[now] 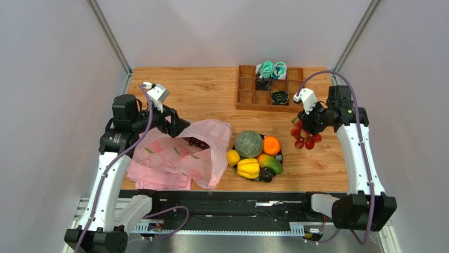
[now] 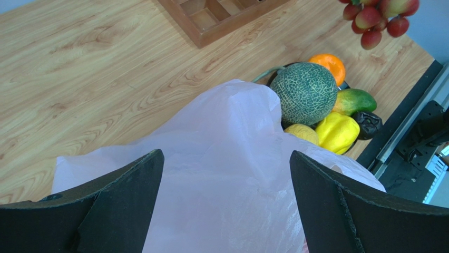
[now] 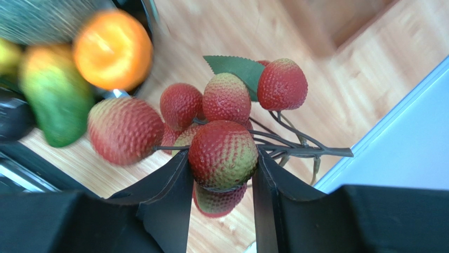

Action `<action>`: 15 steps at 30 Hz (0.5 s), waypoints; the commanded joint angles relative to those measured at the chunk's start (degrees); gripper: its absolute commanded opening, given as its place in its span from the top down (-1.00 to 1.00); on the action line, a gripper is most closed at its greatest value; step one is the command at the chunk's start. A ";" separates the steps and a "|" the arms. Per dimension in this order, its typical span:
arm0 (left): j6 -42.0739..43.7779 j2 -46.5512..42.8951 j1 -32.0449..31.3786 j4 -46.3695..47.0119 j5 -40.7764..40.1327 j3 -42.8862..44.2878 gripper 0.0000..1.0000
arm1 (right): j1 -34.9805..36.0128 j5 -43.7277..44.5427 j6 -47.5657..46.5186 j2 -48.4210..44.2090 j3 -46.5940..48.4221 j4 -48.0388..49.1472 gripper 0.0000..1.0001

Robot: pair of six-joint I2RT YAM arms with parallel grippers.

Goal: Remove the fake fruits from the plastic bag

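Note:
The pink plastic bag [image 1: 179,155] lies at the left with its mouth toward the middle; dark grapes [image 1: 197,142] show inside it. My left gripper [image 1: 182,126] [image 2: 225,153] hangs open just above the bag [image 2: 221,195], nothing between its fingers. On a dark plate [image 1: 280,156] sit a netted melon [image 1: 249,144], orange [image 1: 271,145], lemon [image 1: 233,157], yellow lobed piece [image 1: 249,168] and a green fruit [image 1: 273,165]. My right gripper [image 1: 305,126] [image 3: 222,158] is shut on one berry of a bunch of red berries [image 1: 304,138] [image 3: 226,100], held above the table right of the plate.
A wooden compartment tray [image 1: 246,98] with teal and black items stands at the back. A folded pink cloth [image 1: 158,181] lies under the bag. A dark purple item [image 1: 266,175] sits at the plate's front. The table's right edge and the wall are close to the right arm.

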 commanded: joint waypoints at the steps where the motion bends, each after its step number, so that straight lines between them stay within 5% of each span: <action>1: 1.00 -1.45 0.38 1.44 0.47 0.13 -0.96 | 3.43 -8.28 5.10 -4.10 5.68 -4.42 0.67; 15: 2.05 -4.70 0.38 0.21 -0.68 0.22 -0.96 | 22.68 -8.90 15.82 -4.63 8.76 -5.65 0.60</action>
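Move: The right hand already has the lychee bunch, held clear of the table. The fruit plate it is heading for lies about 18 cm to its left, 7 cm nearer the base and some 15 cm below. On it, the orange sits 14 cm left and 4 cm back, the melon 23 cm left and 3 cm back, each roughly 12 cm down. From the left hand, the plate is about 33 cm right, 5 cm back and 24 cm below. Sweep the right gripper about 11 cm left towards the fruit plate, lifting roughly 5 cm at the start, then travelling level while drawing back 5 cm. Keep the pinch on the lychee between the fingertips, and let the wrist turn some 20 degrees, partly counter-clockwise and partly raising its left side. ##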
